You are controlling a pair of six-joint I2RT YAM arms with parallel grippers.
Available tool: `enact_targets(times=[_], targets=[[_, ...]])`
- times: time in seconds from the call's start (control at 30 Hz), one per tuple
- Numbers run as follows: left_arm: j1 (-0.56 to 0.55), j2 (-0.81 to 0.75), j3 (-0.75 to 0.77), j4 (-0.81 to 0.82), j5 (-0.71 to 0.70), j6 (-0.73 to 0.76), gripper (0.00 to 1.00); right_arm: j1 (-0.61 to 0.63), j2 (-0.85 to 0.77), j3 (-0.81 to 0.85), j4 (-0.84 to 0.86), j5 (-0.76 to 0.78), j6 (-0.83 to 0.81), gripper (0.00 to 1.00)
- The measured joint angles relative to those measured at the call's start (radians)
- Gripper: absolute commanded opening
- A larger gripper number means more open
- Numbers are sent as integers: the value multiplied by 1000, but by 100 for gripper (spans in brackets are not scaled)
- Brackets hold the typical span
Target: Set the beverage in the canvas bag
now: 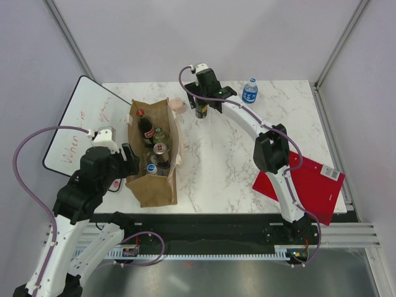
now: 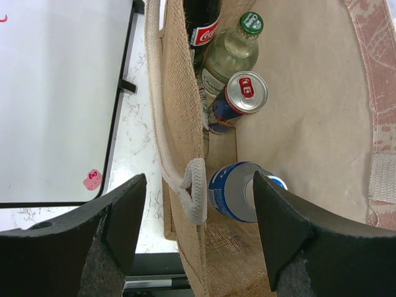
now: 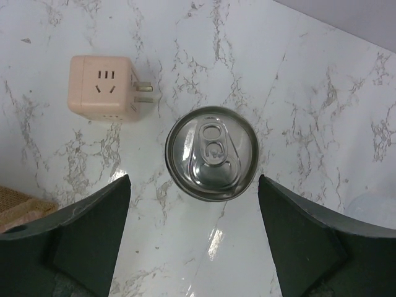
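Observation:
The tan canvas bag (image 1: 162,185) stands upright at the table's left. Inside it are a cola bottle (image 2: 202,25), a green-capped bottle (image 2: 230,52), a red-tabbed can (image 2: 244,94) and a blue-labelled bottle (image 2: 238,192). My left gripper (image 2: 198,229) is open and straddles the bag's left wall and white rope handle (image 2: 193,192), touching neither. A silver-topped dark can (image 3: 211,153) stands on the marble beyond the bag. My right gripper (image 3: 195,229) hovers above it, open, with the can just ahead of its fingertips. A blue-labelled water bottle (image 1: 250,91) stands at the back right.
A pink plug cube (image 3: 102,85) lies just left of the can. A whiteboard (image 1: 71,127) leans off the table's left edge beside the bag. A red folder (image 1: 309,185) overhangs the front right corner. The bag's corner (image 3: 18,201) shows low left in the right wrist view.

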Motion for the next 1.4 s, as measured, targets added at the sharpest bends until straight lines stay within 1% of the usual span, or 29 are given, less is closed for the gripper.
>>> enact_targets(times=[0.17,0.37,0.4,0.47,0.5,0.57,0.6,0.63,0.67,0.7,0.73,0.77,0.8,0.83,0.9,1.0,1.1,1.27,1.4], targets=[[0,4,-6,3,-1,0,71,-16,29,21,31,-32,-23,88],[0,24,-15,17,0,0,66,-25,73,59,68,-36,-38,88],[0,26,-16,19,1,0,63,-26,80,63,72,-37,-39,88],[0,30,-18,23,2,0,60,-28,90,70,80,-37,-40,83],[0,31,-19,23,2,0,53,-28,94,70,82,-37,-40,81],[0,31,-19,23,3,0,43,-28,100,70,87,-39,-42,72],[0,31,-19,25,3,2,33,-28,103,70,89,-40,-45,68],[0,31,-19,27,5,5,28,-28,104,70,89,-43,-48,58],[0,32,-19,29,6,6,23,-28,105,70,89,-44,-50,53],[0,32,-19,30,7,9,14,-28,105,70,89,-45,-52,47],[0,33,-19,30,8,9,8,-29,105,70,89,-50,-53,35],[0,34,-19,31,12,10,3,-29,105,70,90,-51,-53,29],[0,35,-19,32,17,12,2,-29,104,70,89,-51,-55,23],[0,35,-19,34,23,13,2,-29,101,69,86,-51,-58,12],[0,35,-19,36,27,13,2,-29,87,56,77,-51,-66,0],[0,35,-21,37,32,13,2,-29,35,18,40,-51,-74,0],[0,34,-21,37,32,13,2,-24,-49,1,-18,-51,-78,0],[0,34,-21,39,34,13,2,8,-254,0,-56,-51,-80,0],[0,35,-21,46,43,13,2,84,-449,0,-50,-64,-75,0]])
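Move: The black can stands about 4 cm ahead of the right gripper, in line with it, its middle some 5 cm lower. The pink adapter is about 7 cm ahead and 9 cm left, the water bottle 4 cm ahead and 17 cm right; the canvas bag's middle lies some 24 cm back, 18 cm left. The bag's left rim is already between the open left fingers, about 1 cm ahead, 1 cm right and 1 cm below. Reach the open right gripper forward about 3 cm while sinking 2 cm, close it round the upper part of the can, then lift it fast, some 27 cm, drawing back about 13 cm and tipping the fingers upward. Meanwhile ease the left gripper about 1 cm forward, right and down and shut it to pinch the bag's left rim; hold there. ##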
